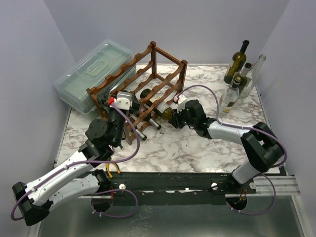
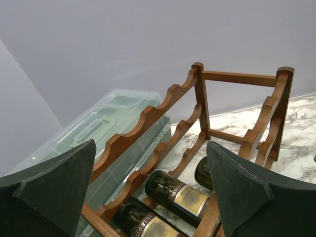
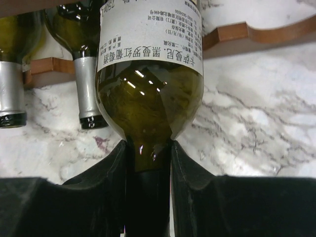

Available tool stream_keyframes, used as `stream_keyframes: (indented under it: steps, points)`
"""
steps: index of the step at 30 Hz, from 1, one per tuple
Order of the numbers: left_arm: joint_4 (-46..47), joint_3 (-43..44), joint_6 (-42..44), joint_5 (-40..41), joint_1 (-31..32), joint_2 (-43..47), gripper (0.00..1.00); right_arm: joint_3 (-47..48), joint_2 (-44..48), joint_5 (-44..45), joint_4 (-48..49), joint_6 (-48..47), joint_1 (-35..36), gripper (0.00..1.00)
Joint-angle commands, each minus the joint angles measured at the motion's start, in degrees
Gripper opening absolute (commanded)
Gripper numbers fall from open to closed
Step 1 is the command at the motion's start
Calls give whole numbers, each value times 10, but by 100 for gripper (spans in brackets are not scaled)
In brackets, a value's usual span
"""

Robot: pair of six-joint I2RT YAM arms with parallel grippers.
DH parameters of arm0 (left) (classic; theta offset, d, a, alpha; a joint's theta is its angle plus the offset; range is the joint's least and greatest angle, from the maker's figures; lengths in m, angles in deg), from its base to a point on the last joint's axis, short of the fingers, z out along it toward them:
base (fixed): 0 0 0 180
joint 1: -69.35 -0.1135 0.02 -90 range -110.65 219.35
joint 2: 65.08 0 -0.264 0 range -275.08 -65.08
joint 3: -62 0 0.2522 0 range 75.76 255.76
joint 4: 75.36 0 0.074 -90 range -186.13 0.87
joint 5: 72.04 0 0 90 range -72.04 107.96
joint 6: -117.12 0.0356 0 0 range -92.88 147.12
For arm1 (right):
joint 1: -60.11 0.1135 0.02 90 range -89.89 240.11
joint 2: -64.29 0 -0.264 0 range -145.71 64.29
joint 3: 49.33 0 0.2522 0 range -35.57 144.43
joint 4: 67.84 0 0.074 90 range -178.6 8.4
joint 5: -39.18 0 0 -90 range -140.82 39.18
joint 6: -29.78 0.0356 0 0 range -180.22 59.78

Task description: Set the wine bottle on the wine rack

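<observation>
The wine rack (image 1: 148,81), a dark reddish-brown wooden frame with scalloped rails, stands at the back middle of the marble table. My right gripper (image 1: 176,117) is shut on the neck of an olive-green wine bottle (image 1: 165,112) lying with its base in the rack's lower front tier. In the right wrist view the fingers (image 3: 106,173) clamp the neck below the white-labelled wine bottle (image 3: 148,94). My left gripper (image 1: 124,95) hovers open at the rack's left end. Its view looks along the rack (image 2: 197,94) with nothing between the pads (image 2: 242,192).
Other bottles (image 2: 177,195) lie in the rack's bottom tier, and silver-capped necks (image 3: 89,94) stick out beside the held bottle. A translucent lidded plastic box (image 1: 91,74) sits left of the rack. Several upright bottles (image 1: 237,74) stand at the back right corner.
</observation>
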Motion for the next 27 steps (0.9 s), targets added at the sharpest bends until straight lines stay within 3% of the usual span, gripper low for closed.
stream_keyframes:
  steps: [1, 13, 27]
  points:
    - [11, -4, -18, 12, -1, 6, 94, 26, -26, -7, 197, -80, 1, 1]
    - [11, -6, -25, 16, 0, 29, 93, 88, -125, -28, 248, -126, -4, 0]
    - [12, -8, -24, 19, 0, 26, 92, 105, -177, -25, 339, -141, -4, 1]
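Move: The right hand holds the wine bottle by its neck; the middle of the third slot in the rack's bottom row lies about 13 cm ahead, 12 cm to its left and 3 cm lower. The second bottle's middle is some 7 cm ahead and 16 cm left of the hand, the first bottle's about 2 cm ahead and 21 cm left. From the left hand, the slot's middle is roughly 18 cm ahead, 6 cm right and 33 cm below. The right hand, still gripping the neck, slides the bottle forward-left about 8 cm into the rack, levelling it. ##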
